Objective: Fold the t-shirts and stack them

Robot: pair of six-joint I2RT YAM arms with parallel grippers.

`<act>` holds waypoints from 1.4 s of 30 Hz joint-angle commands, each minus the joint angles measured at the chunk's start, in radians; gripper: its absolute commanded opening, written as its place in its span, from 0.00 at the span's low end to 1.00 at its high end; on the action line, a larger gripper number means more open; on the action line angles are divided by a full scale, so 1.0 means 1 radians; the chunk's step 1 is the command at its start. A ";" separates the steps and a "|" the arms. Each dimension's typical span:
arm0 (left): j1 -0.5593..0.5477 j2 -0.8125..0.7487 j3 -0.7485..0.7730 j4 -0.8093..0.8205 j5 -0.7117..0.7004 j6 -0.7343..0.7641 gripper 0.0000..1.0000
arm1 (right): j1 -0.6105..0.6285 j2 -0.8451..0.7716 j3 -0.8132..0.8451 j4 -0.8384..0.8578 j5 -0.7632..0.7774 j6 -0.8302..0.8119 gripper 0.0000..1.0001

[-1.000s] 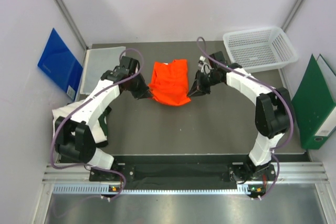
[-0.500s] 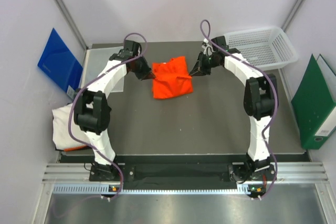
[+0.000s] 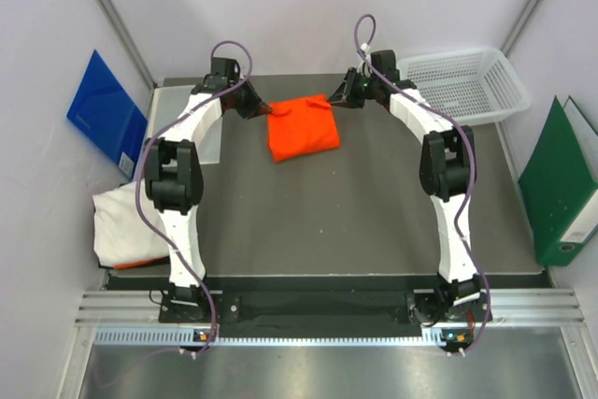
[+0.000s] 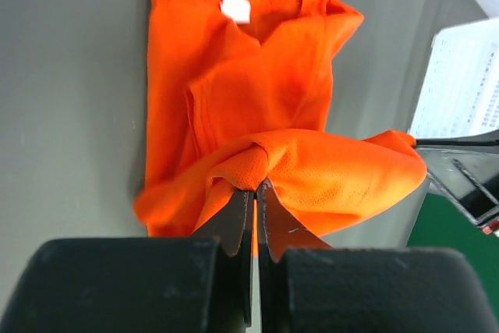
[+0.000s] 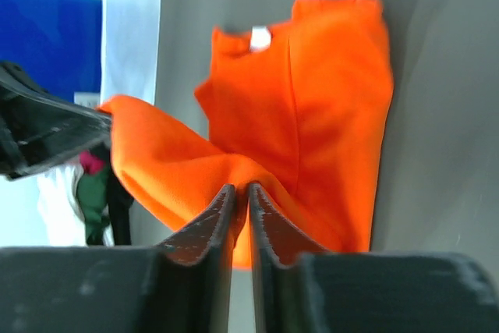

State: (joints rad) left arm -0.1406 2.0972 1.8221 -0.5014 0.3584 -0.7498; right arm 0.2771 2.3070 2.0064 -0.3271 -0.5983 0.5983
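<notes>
The orange t-shirt [image 3: 302, 126] lies at the far middle of the table, folded over on itself, its white neck label showing in the wrist views. My left gripper [image 3: 260, 109] holds the shirt's left far corner; in the left wrist view the left gripper [image 4: 256, 186] is shut on a bunched fold of the orange t-shirt [image 4: 265, 76]. My right gripper [image 3: 338, 100] is at the right far corner; in the right wrist view the right gripper [image 5: 241, 189] pinches the orange t-shirt [image 5: 327, 99] between nearly touching jaws. The white t-shirt [image 3: 121, 226] lies folded on a stack at the table's near left corner.
A white mesh basket [image 3: 462, 81] stands at the far right. A clear plastic sheet [image 3: 182, 105] lies at the far left, with a blue folder [image 3: 105, 114] against the left wall. A green binder [image 3: 561, 184] stands at the right.
Both grippers have carried the shirt's near edge toward the far side, folding the orange shirt over itself. Both arms now reach out straighter.
</notes>
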 commanded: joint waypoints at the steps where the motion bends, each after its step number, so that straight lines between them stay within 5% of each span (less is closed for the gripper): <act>1: 0.024 0.087 0.086 0.113 0.077 -0.014 0.00 | -0.013 0.074 0.091 0.166 0.057 0.078 0.16; 3: 0.036 0.144 0.109 0.167 0.103 -0.037 0.09 | -0.016 0.092 0.100 0.213 0.091 0.107 0.23; 4: 0.041 0.164 0.144 0.187 0.131 -0.043 0.36 | -0.016 0.110 0.101 0.227 0.103 0.130 0.32; 5: 0.044 0.185 0.163 0.213 0.140 -0.052 0.51 | -0.019 0.118 0.098 0.243 0.133 0.142 0.55; 7: 0.049 0.240 0.230 0.245 0.174 -0.049 0.69 | -0.026 0.112 0.065 0.284 0.156 0.181 0.64; 8: 0.052 0.254 0.258 0.238 0.186 -0.039 0.99 | -0.030 0.101 0.001 0.352 0.170 0.199 0.70; 15: 0.059 0.100 0.197 0.100 0.116 0.055 0.99 | -0.038 -0.110 -0.202 0.330 0.213 0.157 0.83; 27: 0.044 -0.103 -0.289 0.127 0.077 0.024 0.99 | -0.044 -0.333 -0.524 0.220 0.141 0.086 0.83; 42: -0.043 0.162 -0.116 0.080 0.037 0.006 0.97 | -0.084 -0.394 -0.572 0.140 0.108 0.047 0.83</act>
State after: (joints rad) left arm -0.1604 2.1742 1.6341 -0.4187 0.4263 -0.7448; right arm 0.2203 1.9903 1.4330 -0.1761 -0.4728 0.6758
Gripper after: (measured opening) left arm 0.987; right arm 0.831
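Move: Both hands hold the hem of the orange t-shirt above the table, bound for its collar end. From the left hand this lies about 3 cm ahead, 10 cm right and 11 cm down; from the right hand, level with it, 8 cm left and 11 cm down. The white basket stands some 40 cm right and 5 cm ahead of the right hand; the grey board lies about 26 cm left and 3 cm back of the left hand. Both hands swing the hem 5 cm forward and down, open to release it, then draw back 12 cm. ##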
